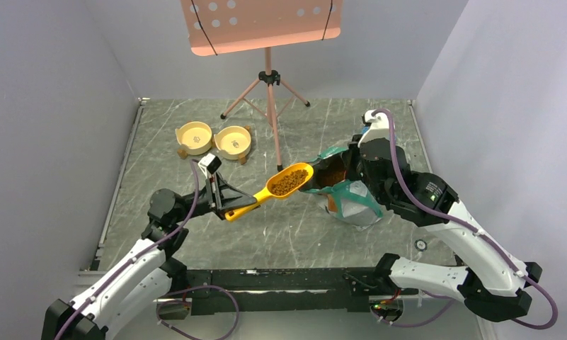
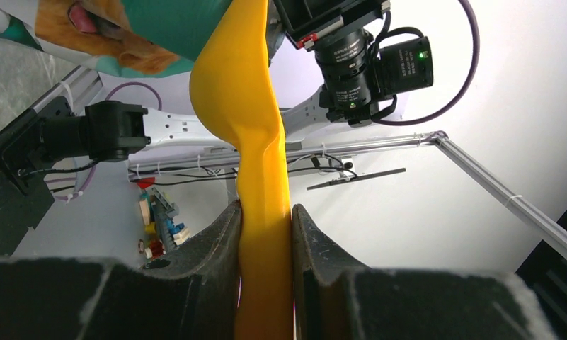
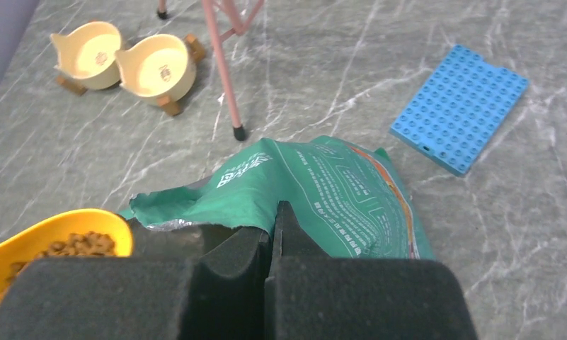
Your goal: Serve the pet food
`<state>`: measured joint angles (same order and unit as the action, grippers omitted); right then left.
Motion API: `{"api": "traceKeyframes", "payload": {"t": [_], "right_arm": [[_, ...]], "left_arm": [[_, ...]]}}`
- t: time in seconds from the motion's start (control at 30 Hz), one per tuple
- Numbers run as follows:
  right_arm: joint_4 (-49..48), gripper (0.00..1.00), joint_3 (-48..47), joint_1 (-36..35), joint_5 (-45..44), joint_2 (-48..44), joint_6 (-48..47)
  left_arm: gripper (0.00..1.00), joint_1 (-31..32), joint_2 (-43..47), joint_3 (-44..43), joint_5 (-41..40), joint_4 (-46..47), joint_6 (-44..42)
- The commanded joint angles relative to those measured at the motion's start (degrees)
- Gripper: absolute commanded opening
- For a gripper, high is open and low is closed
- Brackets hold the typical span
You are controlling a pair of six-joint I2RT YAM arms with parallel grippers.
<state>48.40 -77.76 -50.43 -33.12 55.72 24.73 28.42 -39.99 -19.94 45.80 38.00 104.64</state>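
The pet food fills the bowl of a yellow scoop held level above the table, just outside the mouth of the teal-green bag. My left gripper is shut on the scoop's handle; in the left wrist view its jaws press both sides. My right gripper is shut on the bag's torn upper rim, holding the mouth open. In the right wrist view the kibble shows in the scoop at lower left.
Two cream pet bowls stand side by side at the back left, seen again in the right wrist view. A pink music stand has a leg between bowls and bag. A blue baseplate lies right of the bag.
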Motion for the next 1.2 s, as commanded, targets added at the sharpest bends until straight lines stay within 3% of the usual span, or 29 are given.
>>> {"api": "traceKeyframes", "payload": {"t": [0.0,0.27,0.43,0.7,0.9,1.17], "right_arm": [[4.64,0.00,-3.34,0.43,-10.33,0.08,4.09],[7.01,0.00,-3.28,0.40,-12.49,-1.38,4.79],[5.53,0.00,-3.40,0.38,-9.98,-2.53,3.10],[4.87,0.00,-3.37,0.43,-7.46,-3.28,2.49],[4.87,0.00,-3.93,0.40,-6.89,-3.85,1.20],[5.63,0.00,-4.31,0.42,-6.36,-5.03,0.22]], "left_arm": [[0.00,-2.59,1.25,-5.12,1.43,-3.29,-2.39],[0.00,-9.15,-3.14,-10.61,2.96,0.06,-1.79],[0.00,-16.06,-7.85,-15.75,6.63,-6.11,-6.95],[0.00,-28.13,-22.58,-19.07,11.41,2.40,-11.25],[0.00,-35.64,-32.71,-22.64,13.87,3.79,-15.33],[0.00,-43.69,-42.57,-27.15,17.89,-7.23,-26.10]]}}
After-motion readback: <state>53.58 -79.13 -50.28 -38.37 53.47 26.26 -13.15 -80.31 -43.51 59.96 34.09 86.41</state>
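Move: The nearer food bowl, the right one of the pair, stands about 34 cm ahead of the left hand, 9 cm to its left and 29 cm below; the other bowl sits some 12 cm left of that one and 1 cm farther out. The tripod's near foot is about 25 cm ahead and 8 cm right, the open food bag 12 cm ahead and 27 cm right. From the right hand, the nearer bowl lies roughly 23 cm ahead, 31 cm left and 31 cm below. The loaded yellow scoop, still gripped by its handle, is carried by the left hand about 24 cm forward and 15 cm left, away from the bag towards the bowls, rising some 4 cm first and then sinking well below its starting height, while swinging roughly 30 degrees counter-clockwise. The bag's rim stays pinched in the right hand, which shifts 3 cm right with a slight clockwise turn, partly undone. ##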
